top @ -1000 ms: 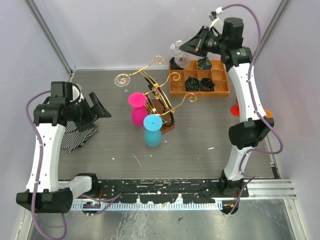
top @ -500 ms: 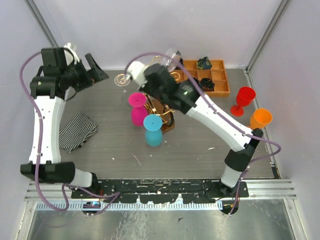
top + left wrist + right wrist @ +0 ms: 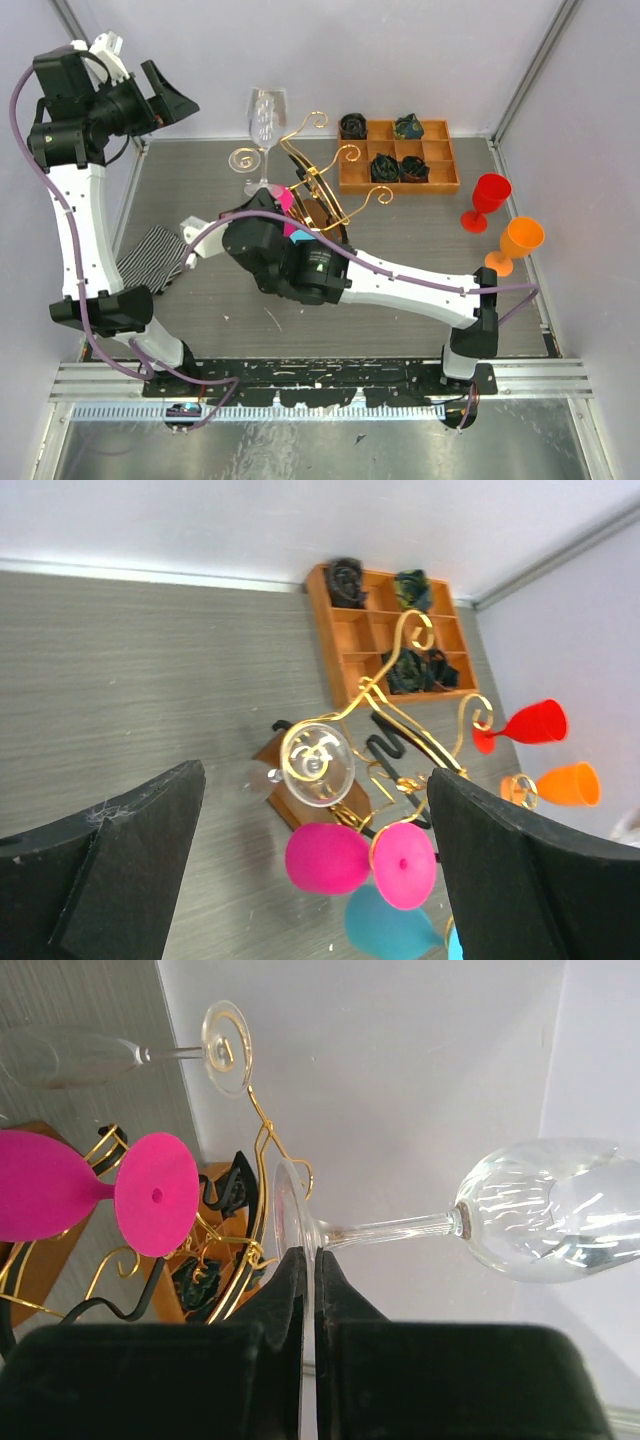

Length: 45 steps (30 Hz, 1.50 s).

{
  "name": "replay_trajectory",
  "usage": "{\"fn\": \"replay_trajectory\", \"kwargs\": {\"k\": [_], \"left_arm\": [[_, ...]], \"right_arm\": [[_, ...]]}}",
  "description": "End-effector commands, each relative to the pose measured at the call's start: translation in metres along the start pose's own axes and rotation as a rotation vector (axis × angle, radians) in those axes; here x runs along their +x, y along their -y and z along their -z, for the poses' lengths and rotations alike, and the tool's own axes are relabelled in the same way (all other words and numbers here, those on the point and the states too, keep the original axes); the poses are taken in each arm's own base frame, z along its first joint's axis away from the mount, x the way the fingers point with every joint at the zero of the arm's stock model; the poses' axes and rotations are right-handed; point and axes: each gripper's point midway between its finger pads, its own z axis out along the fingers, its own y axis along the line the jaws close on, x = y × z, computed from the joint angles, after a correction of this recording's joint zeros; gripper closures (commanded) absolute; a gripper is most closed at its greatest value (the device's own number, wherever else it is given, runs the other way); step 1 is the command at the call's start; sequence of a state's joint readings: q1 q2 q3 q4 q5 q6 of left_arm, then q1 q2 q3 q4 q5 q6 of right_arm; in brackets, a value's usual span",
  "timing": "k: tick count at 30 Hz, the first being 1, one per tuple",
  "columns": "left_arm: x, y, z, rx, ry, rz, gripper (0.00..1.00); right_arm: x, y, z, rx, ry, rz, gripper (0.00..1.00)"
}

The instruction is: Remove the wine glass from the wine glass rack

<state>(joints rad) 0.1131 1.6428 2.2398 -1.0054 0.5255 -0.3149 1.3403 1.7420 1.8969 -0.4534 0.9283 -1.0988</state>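
My right gripper (image 3: 312, 1255) is shut on the foot of a clear wine glass (image 3: 560, 1210), with its stem lying across the right wrist view. In the top view this glass (image 3: 267, 112) stands upright just left of the gold wire wine glass rack (image 3: 325, 190), apart from its arms. My right gripper (image 3: 262, 200) sits under the glass, mostly hidden by the arm. A second clear glass (image 3: 70, 1055) hangs from a scroll arm of the rack (image 3: 255, 1190). My left gripper (image 3: 178, 98) is open, empty and raised at the back left. In the left wrist view, it (image 3: 315, 780) looks down on the rack (image 3: 400, 710).
A pink glass (image 3: 330, 858) and a blue glass (image 3: 390, 920) hang on the rack. The orange-brown wooden tray (image 3: 400, 188) stands at the back right. A red glass (image 3: 490, 192) and an orange glass (image 3: 520, 238) stand at the right. A striped cloth (image 3: 150, 255) lies at the left.
My right arm swung from the back right across to the left of the rack, carrying the clear glass, which now stands upright. My left arm rose to the back left corner.
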Motion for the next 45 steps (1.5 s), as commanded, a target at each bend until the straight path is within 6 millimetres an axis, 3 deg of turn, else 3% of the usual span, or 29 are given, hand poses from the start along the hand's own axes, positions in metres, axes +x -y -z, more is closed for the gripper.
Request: {"fn": "replay_trajectory", "kwargs": {"k": [1,5,12,23,30,37,45], "left_arm": [[-0.008,0.043,0.014,0.251,0.007,-0.035,0.01],[-0.006,0.070,0.020,0.448,-0.013,-0.028,0.01],[0.000,0.111,0.051,0.723,-0.047,-0.017,0.01],[0.019,0.138,0.062,0.833,-0.099,-0.033,0.01],[0.030,0.132,0.053,0.797,-0.118,-0.029,0.01],[0.040,0.110,0.030,0.669,-0.141,-0.009,0.01],[0.046,0.111,0.025,0.647,-0.160,-0.020,0.01]], "right_arm": [[0.000,0.042,0.019,0.108,0.004,0.046,0.99],[-0.006,0.035,0.016,0.087,0.039,0.069,0.99],[-0.018,0.026,0.004,0.065,0.075,0.076,0.99],[-0.041,0.003,-0.015,-0.005,0.141,0.061,0.99],[-0.050,0.000,-0.020,-0.010,0.160,0.053,0.99],[-0.049,0.000,-0.017,-0.008,0.161,0.060,0.99],[-0.062,-0.008,-0.017,-0.021,0.196,0.074,0.99]]}}
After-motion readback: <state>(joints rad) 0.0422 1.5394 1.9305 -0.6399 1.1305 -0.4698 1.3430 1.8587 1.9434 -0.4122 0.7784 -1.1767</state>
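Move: The wine glass in the right gripper stands bowl up, its middle about 22 cm to the left gripper's right, 7 cm back and roughly level. The clear glass still on the rack hangs about 4 cm ahead of the left gripper, 12 cm right and 18 cm below. From the right gripper, the left one is some 10 cm ahead, 22 cm left and 9 cm up; the pink glass is about 8 cm straight ahead, 11 cm lower. Swing the open left gripper right about 10 cm and back 6 cm towards the held wine glass, turning it some 35 degrees clockwise so the fingers face the bowl; rise about 6 cm on the way, then sink most of that to bring the fingers up to the bowl. Keep the right gripper's pinch on the foot and carry the glass left and slightly down to meet them. ##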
